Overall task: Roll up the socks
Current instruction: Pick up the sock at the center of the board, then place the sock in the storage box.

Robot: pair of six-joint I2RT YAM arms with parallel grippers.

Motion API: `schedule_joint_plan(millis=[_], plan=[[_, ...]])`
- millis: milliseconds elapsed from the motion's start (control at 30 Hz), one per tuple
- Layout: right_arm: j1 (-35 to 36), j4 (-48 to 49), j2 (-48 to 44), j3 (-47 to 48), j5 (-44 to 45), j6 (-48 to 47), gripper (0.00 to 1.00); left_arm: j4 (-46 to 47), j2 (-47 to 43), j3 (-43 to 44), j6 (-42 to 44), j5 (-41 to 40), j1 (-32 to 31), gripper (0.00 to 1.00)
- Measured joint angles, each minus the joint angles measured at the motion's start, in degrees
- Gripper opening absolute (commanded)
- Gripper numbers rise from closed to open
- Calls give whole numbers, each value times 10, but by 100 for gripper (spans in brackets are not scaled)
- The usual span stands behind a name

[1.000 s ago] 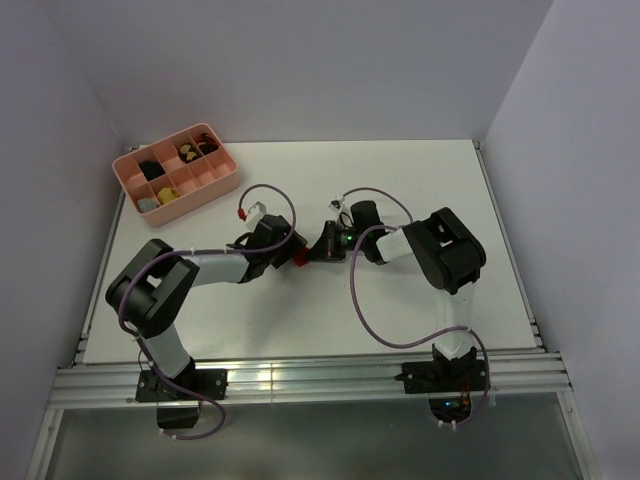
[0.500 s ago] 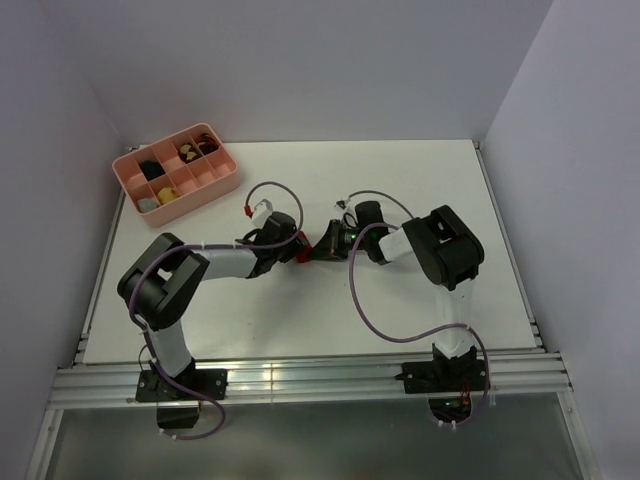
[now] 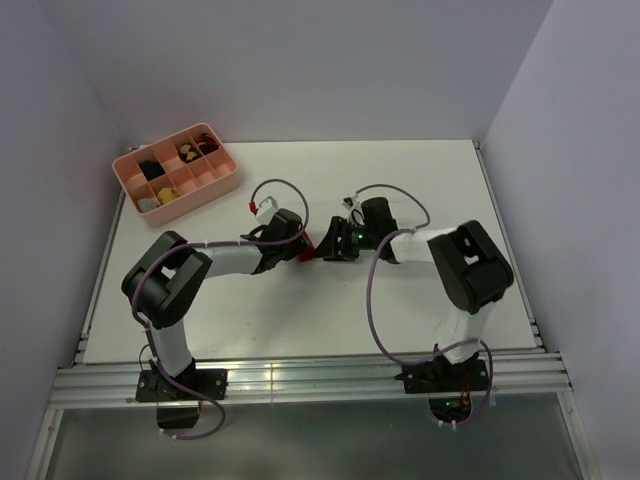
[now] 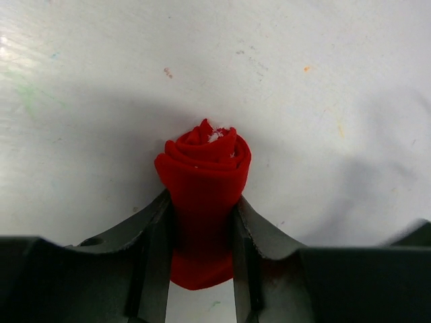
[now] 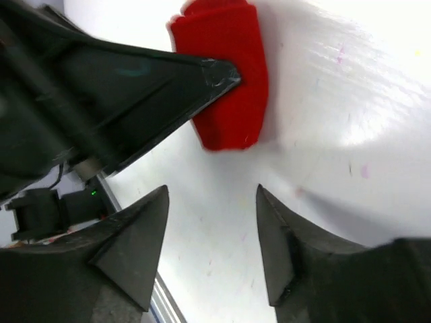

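Note:
The socks (image 4: pixel 204 176) are a tight bright red roll, its spiral end with a white fleck facing away in the left wrist view. My left gripper (image 4: pixel 201 232) is shut on the roll, one finger pressed against each side. In the top view only a sliver of the red socks (image 3: pixel 309 250) shows between the two gripper heads near the table's middle. My right gripper (image 5: pixel 211 198) stands open just short of the socks (image 5: pixel 225 84), nothing between its fingers; a left gripper finger (image 5: pixel 121 87) crosses in front of it.
A pink compartment tray (image 3: pixel 218 186) with several dark, yellow and grey bundles stands at the table's back left. Both arms meet near the middle of the white table (image 3: pixel 420 180), their cables looping above them.
My right gripper has let go of the socks, opened and drawn back a little to the right. My left gripper has closed on the roll and holds it.

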Motion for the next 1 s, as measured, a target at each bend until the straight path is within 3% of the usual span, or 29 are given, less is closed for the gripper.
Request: schedule_joint_plan(millis=[233, 433, 467, 700, 1000], plan=[[-4, -182, -251, -9, 128, -92, 69, -93, -60, 1, 68, -37, 4, 0], [-12, -320, -416, 6, 234, -142, 79, -150, -152, 11, 133, -49, 49, 0], [-15, -340, -436, 14, 249, -147, 85, -155, -166, 17, 144, -50, 61, 0], [-28, -409, -542, 37, 347, -160, 99, -179, -202, 110, 217, -43, 180, 0], [-31, -408, -586, 38, 438, -169, 100, -188, -142, 224, 279, -10, 331, 0]])
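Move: The left hand already grips the rolled red sock; the pink box it is bound for has its middle about 23 cm ahead of and 34 cm left of that hand, roughly level. In the box, the yellow sock lies about 18 cm ahead and 37 left, the red-and-black patterned one about 34 ahead and 28 left. From the empty right hand, the red sock is some 5 cm left, level fore and aft, 2 cm lower. Left hand carries sock about 25 cm left, 20 up, 12 forward towards the box; right rises rightward, opening. ##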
